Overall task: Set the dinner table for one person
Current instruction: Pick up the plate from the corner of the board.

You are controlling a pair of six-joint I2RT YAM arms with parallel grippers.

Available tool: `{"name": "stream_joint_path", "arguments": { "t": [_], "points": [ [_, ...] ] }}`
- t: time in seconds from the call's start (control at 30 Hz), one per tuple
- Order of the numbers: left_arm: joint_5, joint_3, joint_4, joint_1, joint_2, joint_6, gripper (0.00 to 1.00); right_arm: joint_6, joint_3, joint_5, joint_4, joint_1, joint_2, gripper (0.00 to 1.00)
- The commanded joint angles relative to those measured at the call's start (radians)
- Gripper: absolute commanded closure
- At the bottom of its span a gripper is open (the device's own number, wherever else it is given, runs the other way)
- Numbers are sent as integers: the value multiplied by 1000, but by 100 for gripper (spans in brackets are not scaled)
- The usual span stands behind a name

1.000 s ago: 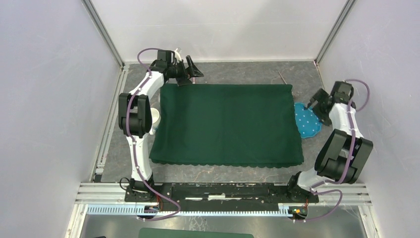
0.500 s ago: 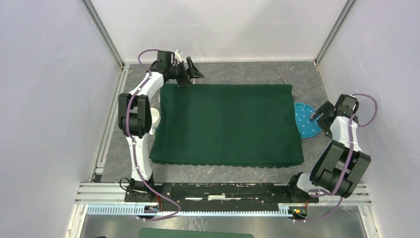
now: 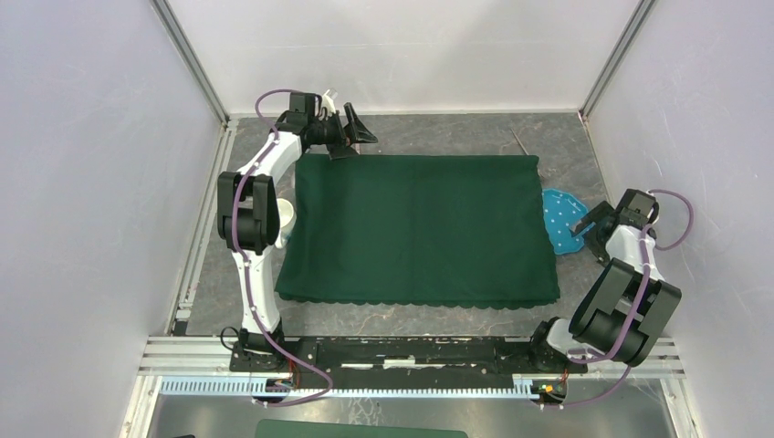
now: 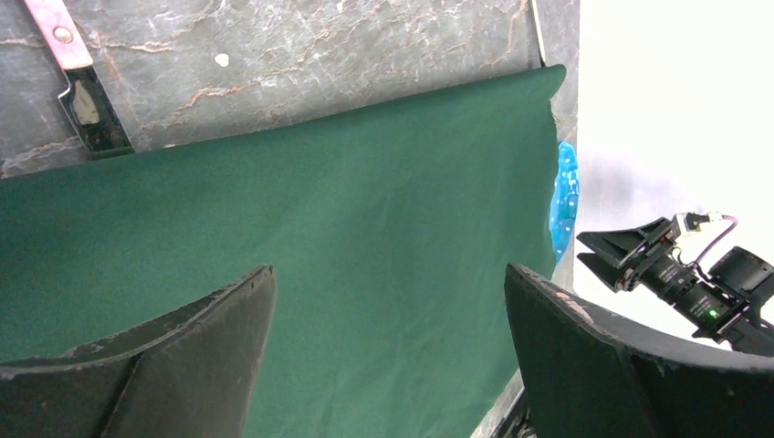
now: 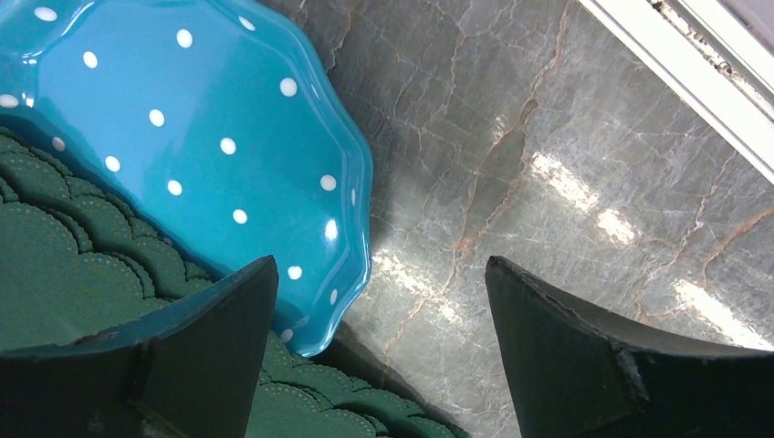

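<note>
The dinner table (image 3: 438, 132) is a dark-grey stone-look surface with pale and reddish veins. A dark green scallop-edged cloth (image 3: 420, 228) covers its middle. A blue white-dotted plate (image 3: 559, 219) lies at the cloth's right edge, its left side hidden by the cloth. My right gripper (image 3: 582, 228) is open and empty, low over the plate's right rim. In the right wrist view the gripper (image 5: 381, 265) straddles the rim of the plate (image 5: 183, 137) and bare table (image 5: 566, 182). My left gripper (image 3: 354, 137) is open and empty above the cloth's far left corner, and the left wrist view shows it (image 4: 388, 274) over the cloth (image 4: 319, 237).
A pink-handled knife (image 4: 78, 82) lies on the table behind the cloth's far left corner. A white cup (image 3: 286, 217) stands left of the cloth beside the left arm. A thin stick (image 3: 520, 141) lies at the far right. Frame rails and white walls enclose the table.
My right gripper has moved toward the near side and come down beside the blue plate's right rim. The left arm has barely moved.
</note>
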State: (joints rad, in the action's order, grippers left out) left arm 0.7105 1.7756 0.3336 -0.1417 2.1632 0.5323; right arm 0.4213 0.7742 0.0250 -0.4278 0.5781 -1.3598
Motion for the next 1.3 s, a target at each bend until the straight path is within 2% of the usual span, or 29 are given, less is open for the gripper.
{"name": "stream_joint_path", "arguments": {
  "t": [0.0,0.3,0.67,0.83,0.9,1.07,1.1,1.2,1.27],
  "points": [
    [33,63,-45,0,-19,13,0,8,-11,-5,72,3,14,10],
    [27,40,-58,4,-33,23,0,34,-65,-57,184,3,-43,13],
    [11,-29,-114,7,-70,37,0,38,-43,-90,287,3,-133,20],
    [-1,-42,-112,8,-80,33,0,56,-35,-116,326,3,-188,28],
    [-8,-53,-113,7,-87,31,0,57,-32,-123,337,3,-201,35],
    [-29,-85,-114,7,-113,26,0,49,-2,-151,332,3,-233,59],
    [-33,-91,-114,8,-115,25,0,45,7,-152,327,2,-238,66],
    [-45,-110,-119,7,-129,26,0,34,28,-142,300,2,-250,100],
    [-53,-128,-128,7,-140,31,0,21,46,-137,290,1,-256,100]
  ]
}}
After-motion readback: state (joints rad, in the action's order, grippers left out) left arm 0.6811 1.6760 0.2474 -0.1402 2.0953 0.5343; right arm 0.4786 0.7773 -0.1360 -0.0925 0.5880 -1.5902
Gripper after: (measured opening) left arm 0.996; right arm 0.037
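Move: The plate's middle lies about 8 cm ahead of the right hand, 8 cm to its left and 4 cm below, its left part under the tablecloth. The tablecloth's near right corner is some 15 cm back and 6 cm left of the hand; the fork's bare end is roughly 31 cm ahead and 17 cm left. From the left hand the plate lies about 50 cm to the right, 20 cm back and 13 cm lower. Bring the open right gripper forward and down to the plate's near right rim: ease forward, sink about 2 cm, then push on forward to some 6 cm in all, tipping the fingers about 10 degrees outward. Over the last stretch close the fingers almost fully and pinch the rim between them. ##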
